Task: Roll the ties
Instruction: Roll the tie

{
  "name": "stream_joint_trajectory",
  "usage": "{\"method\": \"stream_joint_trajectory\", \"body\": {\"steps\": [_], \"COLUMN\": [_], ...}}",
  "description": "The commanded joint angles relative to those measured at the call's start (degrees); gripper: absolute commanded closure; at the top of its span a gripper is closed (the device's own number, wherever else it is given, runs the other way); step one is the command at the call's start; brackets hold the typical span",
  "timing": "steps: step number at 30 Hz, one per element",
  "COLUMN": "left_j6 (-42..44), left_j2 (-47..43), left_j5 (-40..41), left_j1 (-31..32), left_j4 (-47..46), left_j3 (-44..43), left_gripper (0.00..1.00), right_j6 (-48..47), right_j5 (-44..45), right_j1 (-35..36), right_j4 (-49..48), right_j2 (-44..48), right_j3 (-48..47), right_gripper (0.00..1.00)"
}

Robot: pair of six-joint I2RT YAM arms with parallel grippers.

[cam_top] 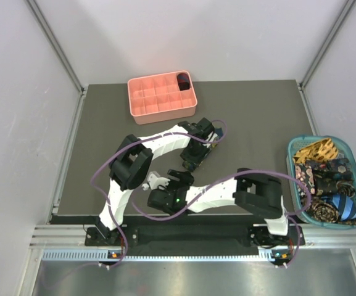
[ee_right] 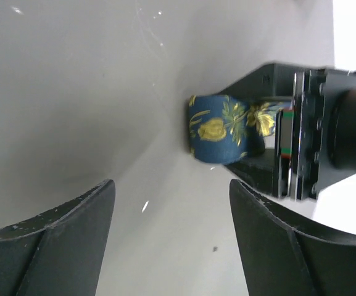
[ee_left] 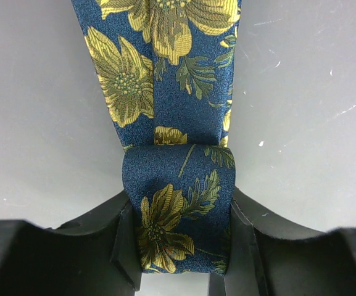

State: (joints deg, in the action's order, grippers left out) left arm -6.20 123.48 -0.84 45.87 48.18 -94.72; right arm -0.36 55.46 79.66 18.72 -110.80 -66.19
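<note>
A navy tie with yellow flowers [ee_left: 178, 179] lies on the grey table, its near end rolled into a small coil. My left gripper [ee_left: 181, 240] is shut on that coil, one finger on each side, and the flat strip runs away from it. In the top view the left gripper [cam_top: 194, 160] points down at mid-table and the arm hides most of the tie [cam_top: 214, 145]. My right gripper [ee_right: 171, 209] is open and empty, low over the table. It faces the coil [ee_right: 218, 126] from a short distance. In the top view the right gripper [cam_top: 159, 183] sits near the front.
A salmon-pink grid tray [cam_top: 131, 98] stands at the back with one dark rolled tie [cam_top: 182, 81] in its far right compartment. A teal basket [cam_top: 290, 161] at the right edge holds several loose ties [cam_top: 326, 176]. Grey walls enclose the table.
</note>
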Motion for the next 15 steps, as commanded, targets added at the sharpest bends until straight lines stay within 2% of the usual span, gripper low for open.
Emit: {"method": "stream_joint_trajectory", "body": {"steps": [1,15], "left_j6": [0.04,0.4], "left_j2": [5.28,8.79], "left_j5": [-2.76,-2.41], "left_j1": [0.28,0.28], "left_j4": [15.01,19.58], "left_j3": [4.72,-1.26], "left_gripper": [0.74,0.73], "right_j6": [-2.54,-11.94], "right_j5": [6.33,5.54], "right_j1": [-1.17,-7.49], "right_j4": [7.72,3.61], "right_j2": [-3.36,-10.31], "right_j3": [-6.22,-11.24], "right_gripper": [0.26,0.28]}}
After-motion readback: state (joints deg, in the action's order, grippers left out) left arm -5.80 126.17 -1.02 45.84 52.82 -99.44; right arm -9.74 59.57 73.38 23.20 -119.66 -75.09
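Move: Ahead of the right hand by about 7 cm, some 1 cm to its right and 2 cm lower, lies the rolled part of the tie, already between the left fingers. The tie's loose end reaches about 16 cm ahead and 12 cm to the right of the right hand; the pink box stands roughly 29 cm ahead and 9 cm left. For the left hand, the roll sits right at its fingertips. Reaching forward about 5 cm almost level, the right hand closes in on the near side of the tie roll with its fingers still wide open, rolling some 15 degrees so that its left side dips. It ends close in front of the roll; contact can't be made out. The left hand stays in place, pointing down, and keeps its hold across the roll's width. ##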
